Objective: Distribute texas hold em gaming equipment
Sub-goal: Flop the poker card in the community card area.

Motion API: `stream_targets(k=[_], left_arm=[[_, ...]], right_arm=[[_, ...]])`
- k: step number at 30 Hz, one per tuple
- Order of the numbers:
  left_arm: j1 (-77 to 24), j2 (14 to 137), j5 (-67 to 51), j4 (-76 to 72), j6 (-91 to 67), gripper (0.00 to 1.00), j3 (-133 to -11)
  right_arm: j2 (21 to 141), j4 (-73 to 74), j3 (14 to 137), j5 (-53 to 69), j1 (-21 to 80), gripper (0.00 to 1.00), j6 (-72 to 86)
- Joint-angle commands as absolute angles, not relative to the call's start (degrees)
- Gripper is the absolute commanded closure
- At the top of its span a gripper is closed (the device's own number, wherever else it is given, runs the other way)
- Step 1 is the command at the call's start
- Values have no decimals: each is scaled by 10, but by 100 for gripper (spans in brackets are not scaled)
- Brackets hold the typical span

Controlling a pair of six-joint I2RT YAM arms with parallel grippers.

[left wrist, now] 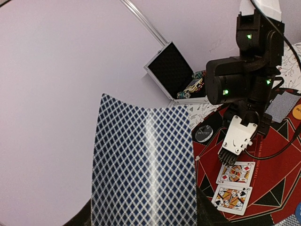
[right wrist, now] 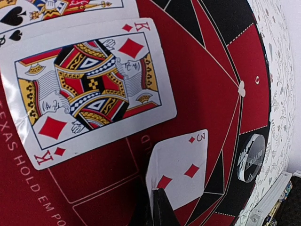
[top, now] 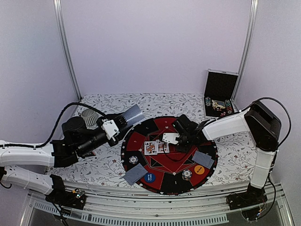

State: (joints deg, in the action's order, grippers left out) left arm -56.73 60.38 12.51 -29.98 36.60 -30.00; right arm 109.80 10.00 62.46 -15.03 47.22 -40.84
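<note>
On the round red-and-black poker mat [top: 141, 136] lie two face-up cards side by side, the king of diamonds [right wrist: 89, 89] and a spade court card [left wrist: 232, 197]. My right gripper [right wrist: 157, 207] is shut on the edge of a three of diamonds [right wrist: 181, 165], low over the mat beside the king. My left gripper [top: 123, 120] hangs at the mat's left edge, holding blue-backed playing cards [left wrist: 143, 165] that hide its fingers. Two pairs of face-down cards [top: 135, 174] [top: 203, 159], a blue disc [top: 150, 177], an orange disc [top: 199, 169] and two striped chips [top: 134, 160] [top: 187, 174] sit along the near rim.
An open black silver-edged case [top: 220, 92] with chips stands at the back right. A ribbed grey cup [top: 88, 116] sits behind my left arm. A dark round disc [right wrist: 251, 157] lies on the mat's far rim. The cloth under the mat is floral.
</note>
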Motion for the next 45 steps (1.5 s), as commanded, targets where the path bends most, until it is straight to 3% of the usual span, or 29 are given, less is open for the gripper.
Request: stream_targets(k=[1,4,28,31,35,45], left_arm=[[-566,595,125,-322,364,50,-296],[-566,596,122,-322,363,50,-296],[-566,599,124,-322,361,50,-296],[-565,600,123,-322,360,50,-296],[-565,603,128,-322,361,50,-296],[-549,622,117,-307,318,50,-308]], right_arm=[[1052,110,597,-47,468,98,-456],[1038,128,577,6,468,98,-493],[1089,132,615,-63,458,97,-533],[1092,133,612,-70,459,87,-539],[1076,143,606,-66,464,62,-553],[992,145,606,-43,487,40,-540]])
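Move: In the right fingers, the 3 of diamonds is pinched low over the mat. Its place, the third community spot, centres about 4 cm left of that hand and 2 cm back, some 1 cm below. The king of diamonds lies 9 cm left and 1 cm back, the queen about 15 cm left and 2 cm back; the dealer button is roughly 12 cm straight ahead. From the left hand that spot is some 26 cm right, 8 ahead and 26 below. Drawing the pinched 3 of diamonds back about 3.5 cm just over the mat, the right hand turns some 15 degrees counter-clockwise, then eases nearly 2 cm forward to bring it in beside the king. After a short hold the fingers open about halfway, let go of the card, and back off while lifting about 1.5 cm. ##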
